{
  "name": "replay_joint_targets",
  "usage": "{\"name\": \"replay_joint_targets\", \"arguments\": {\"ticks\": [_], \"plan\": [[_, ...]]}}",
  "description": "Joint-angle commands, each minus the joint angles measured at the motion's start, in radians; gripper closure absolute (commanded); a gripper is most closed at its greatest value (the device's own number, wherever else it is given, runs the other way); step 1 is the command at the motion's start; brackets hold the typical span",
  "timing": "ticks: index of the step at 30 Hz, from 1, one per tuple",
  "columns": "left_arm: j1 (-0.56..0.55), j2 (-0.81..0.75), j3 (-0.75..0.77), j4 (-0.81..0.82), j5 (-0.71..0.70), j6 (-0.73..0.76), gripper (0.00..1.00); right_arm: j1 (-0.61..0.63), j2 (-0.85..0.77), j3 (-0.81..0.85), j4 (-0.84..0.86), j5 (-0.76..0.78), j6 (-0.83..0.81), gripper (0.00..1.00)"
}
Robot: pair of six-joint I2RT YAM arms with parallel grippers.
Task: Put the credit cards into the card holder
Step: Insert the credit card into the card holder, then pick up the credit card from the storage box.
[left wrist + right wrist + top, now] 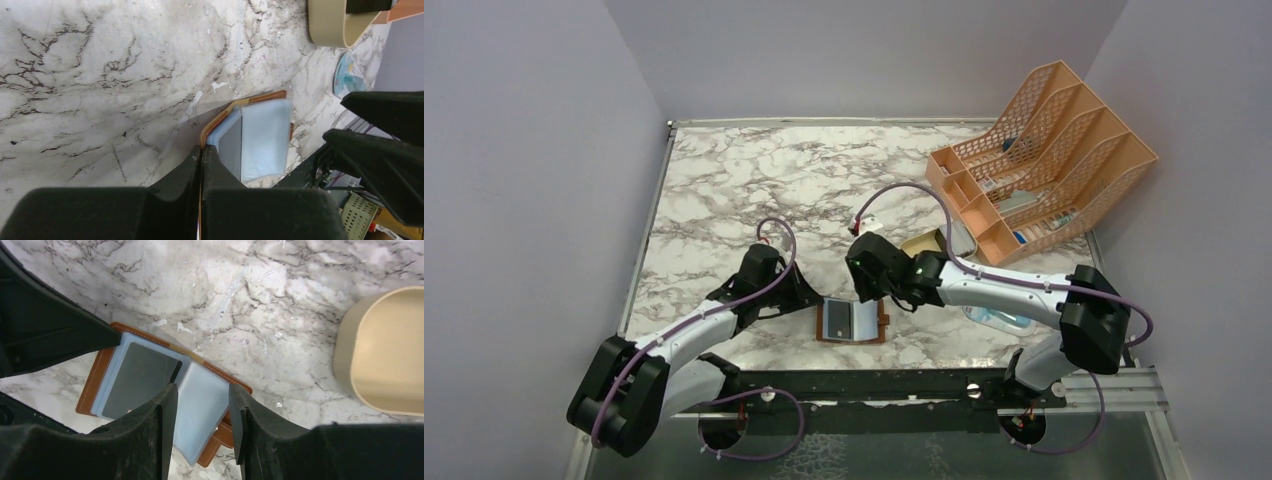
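Note:
The card holder (852, 322) lies open on the marble near the front edge, brown leather outside (95, 385) with clear sleeves inside. A dark credit card (137, 377) sits in its left sleeve (231, 145). My left gripper (201, 150) is shut on the holder's left edge, pinching the brown cover (812, 303). My right gripper (202, 395) hovers open just over the right-hand clear sleeve (205, 405), with nothing between its fingers (871, 290).
A tan oval tray (385, 350) stands right of the holder (929, 243). A big orange mesh file rack (1044, 150) fills the back right. A blue-and-clear packet (999, 320) lies under the right arm.

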Motion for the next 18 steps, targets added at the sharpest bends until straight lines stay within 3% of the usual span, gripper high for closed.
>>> {"name": "replay_joint_targets", "arguments": {"ticks": [1, 11, 18], "plan": [[-0.002, -0.063, 0.026, 0.020, 0.022, 0.025, 1.00, -0.035, -0.019, 0.028, -0.028, 0.124, -0.070, 0.56], [-0.002, -0.082, 0.027, -0.018, 0.016, 0.041, 1.00, -0.266, 0.027, 0.083, -0.068, 0.334, -0.222, 0.55], [-0.002, -0.052, 0.036, -0.008, 0.032, 0.053, 1.00, -0.405, 0.161, 0.131, -0.142, 0.460, -0.280, 0.54]]}}
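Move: Ahead and to the right of the empty right hand, about 17 cm forward, 20 cm right and 5 cm lower, stands the stack of credit cards in the beige bin, whose middle is some 12 cm ahead and 15 cm right. The open card holder lies about 5 cm back, 3 cm left and 7 cm below. From the left hand, the stack is roughly 15 cm ahead and 29 cm to the right, near its height. Leaving the card holder, the right hand sweeps forward and right in about equal parts, nearly 20 cm in all, towards the credit cards and in over the beige bin, rising only slightly. Its wrist turns some 20 degrees clockwise and rolls right side up while the fingers stay part open, empty. The left hand keeps its pinch on the holder's left edge and eases up slightly. ##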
